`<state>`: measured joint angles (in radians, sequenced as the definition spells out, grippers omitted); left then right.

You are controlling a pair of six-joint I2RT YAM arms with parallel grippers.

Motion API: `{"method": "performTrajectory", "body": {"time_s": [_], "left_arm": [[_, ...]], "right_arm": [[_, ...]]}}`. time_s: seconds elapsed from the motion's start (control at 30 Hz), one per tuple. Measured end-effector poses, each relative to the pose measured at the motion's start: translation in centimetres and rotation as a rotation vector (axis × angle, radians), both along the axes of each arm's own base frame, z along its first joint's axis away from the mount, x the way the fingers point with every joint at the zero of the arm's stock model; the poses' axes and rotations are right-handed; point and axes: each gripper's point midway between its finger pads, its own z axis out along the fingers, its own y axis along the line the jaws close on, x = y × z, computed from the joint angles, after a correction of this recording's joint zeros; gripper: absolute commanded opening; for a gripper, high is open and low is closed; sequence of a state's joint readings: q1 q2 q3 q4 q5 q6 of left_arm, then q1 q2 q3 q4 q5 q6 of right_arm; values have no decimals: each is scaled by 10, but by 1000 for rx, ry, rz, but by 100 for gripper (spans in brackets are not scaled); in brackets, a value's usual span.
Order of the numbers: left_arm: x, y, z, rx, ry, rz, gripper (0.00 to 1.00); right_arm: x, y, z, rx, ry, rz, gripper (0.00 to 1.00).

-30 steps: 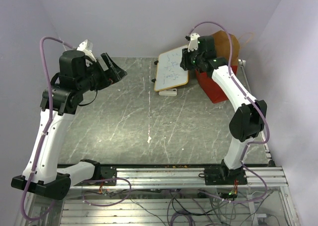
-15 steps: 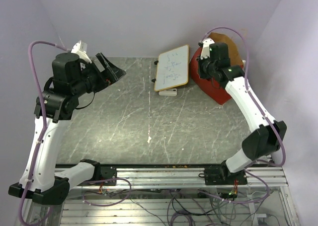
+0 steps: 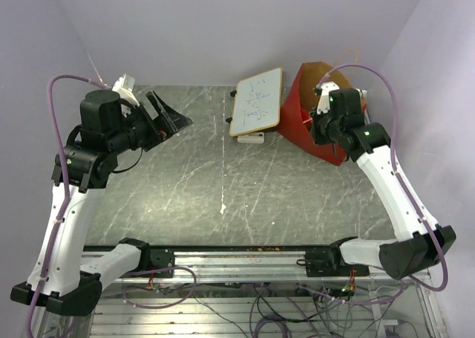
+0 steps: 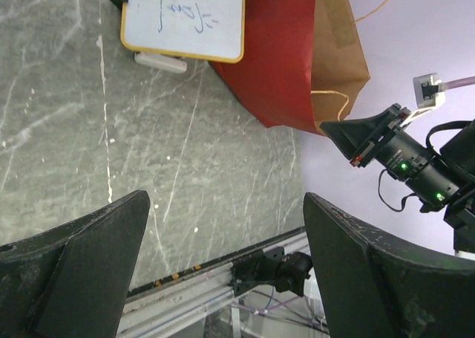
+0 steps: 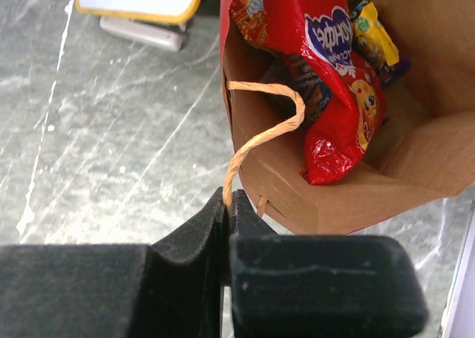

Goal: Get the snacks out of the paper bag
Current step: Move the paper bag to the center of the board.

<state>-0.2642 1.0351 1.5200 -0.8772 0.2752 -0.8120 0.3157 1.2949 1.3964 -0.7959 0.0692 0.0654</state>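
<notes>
The paper bag (image 3: 300, 119), red outside and brown inside, stands tilted at the table's back right, its mouth open. In the right wrist view a red crinkly snack packet (image 5: 319, 48), a yellow bar (image 5: 375, 33) and a dark wrapper (image 5: 297, 78) lie inside the bag (image 5: 371, 197). My right gripper (image 5: 227, 197) is shut on the bag's twisted paper handle (image 5: 271, 134), just outside the rim. It sits at the bag's near side (image 3: 318, 124). My left gripper (image 3: 172, 115) hangs open and holds nothing, high over the table's left half (image 4: 226, 204), far from the bag (image 4: 282, 63).
A small whiteboard (image 3: 257, 102) with a yellow frame leans on its stand just left of the bag (image 4: 184, 15). The purple back and side walls stand close behind the bag. An aluminium rail (image 3: 245, 260) runs along the near edge.
My right gripper moved from the bag's top down to its near side and shut on the handle. The bag tipped and its mouth opened. The left arm shifted slightly.
</notes>
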Motion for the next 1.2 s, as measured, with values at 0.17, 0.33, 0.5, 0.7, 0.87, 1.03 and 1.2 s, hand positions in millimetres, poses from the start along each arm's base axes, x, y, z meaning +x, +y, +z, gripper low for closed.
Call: {"method": "performTrajectory", "body": {"time_s": [0.17, 0.33, 0.5, 0.7, 0.87, 1.03, 1.2], "left_arm": [[-6, -5, -11, -11, 40, -34, 95], [-9, -9, -11, -19, 46, -64, 95], [-8, -13, -19, -12, 81, -91, 95], [-17, -16, -25, -28, 93, -119, 95], [-27, -16, -33, -44, 116, -126, 95], [-27, -18, -35, -47, 126, -131, 95], [-27, -21, -33, -75, 127, -142, 95]], "right_arm": [[-31, -3, 1, 30, 51, 3, 0], [-59, 0, 3, 93, 88, 12, 0], [-90, 20, 5, 195, 132, 92, 0], [-126, 79, 5, 277, 208, 304, 0], [-139, 122, 1, 328, 268, 398, 0], [-130, 147, 6, 404, 267, 406, 27], [-116, 154, 24, 435, 220, 368, 59]]}}
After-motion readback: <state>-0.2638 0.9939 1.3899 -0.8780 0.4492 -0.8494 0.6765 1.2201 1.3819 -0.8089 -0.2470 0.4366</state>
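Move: The right hand has the paper bag's near handle shut in its fingers. The bag's middle is about 8 cm ahead, 6 cm to the right and 13 cm below. The table centre, where the bag is to go, lies some 20 cm left, about level fore and aft, 25 cm down. The whiteboard is 20 cm ahead and 12 cm left, the white block 10 cm ahead and 15 cm left. From the left hand, that centre is about 8 cm ahead, 15 cm right and far below. Still pinching the near twisted-paper handle, the right hand drags the paper bag back about 14 cm, then swings left some 15 cm towards the table's middle line, its left side rolling up and the wrist turning counter-clockwise by about 20 degrees. At the end the fingers open nearly halfway around the handle as the hand eases slightly up and forward. The empty, open left hand backs off and sinks a few centimetres. ##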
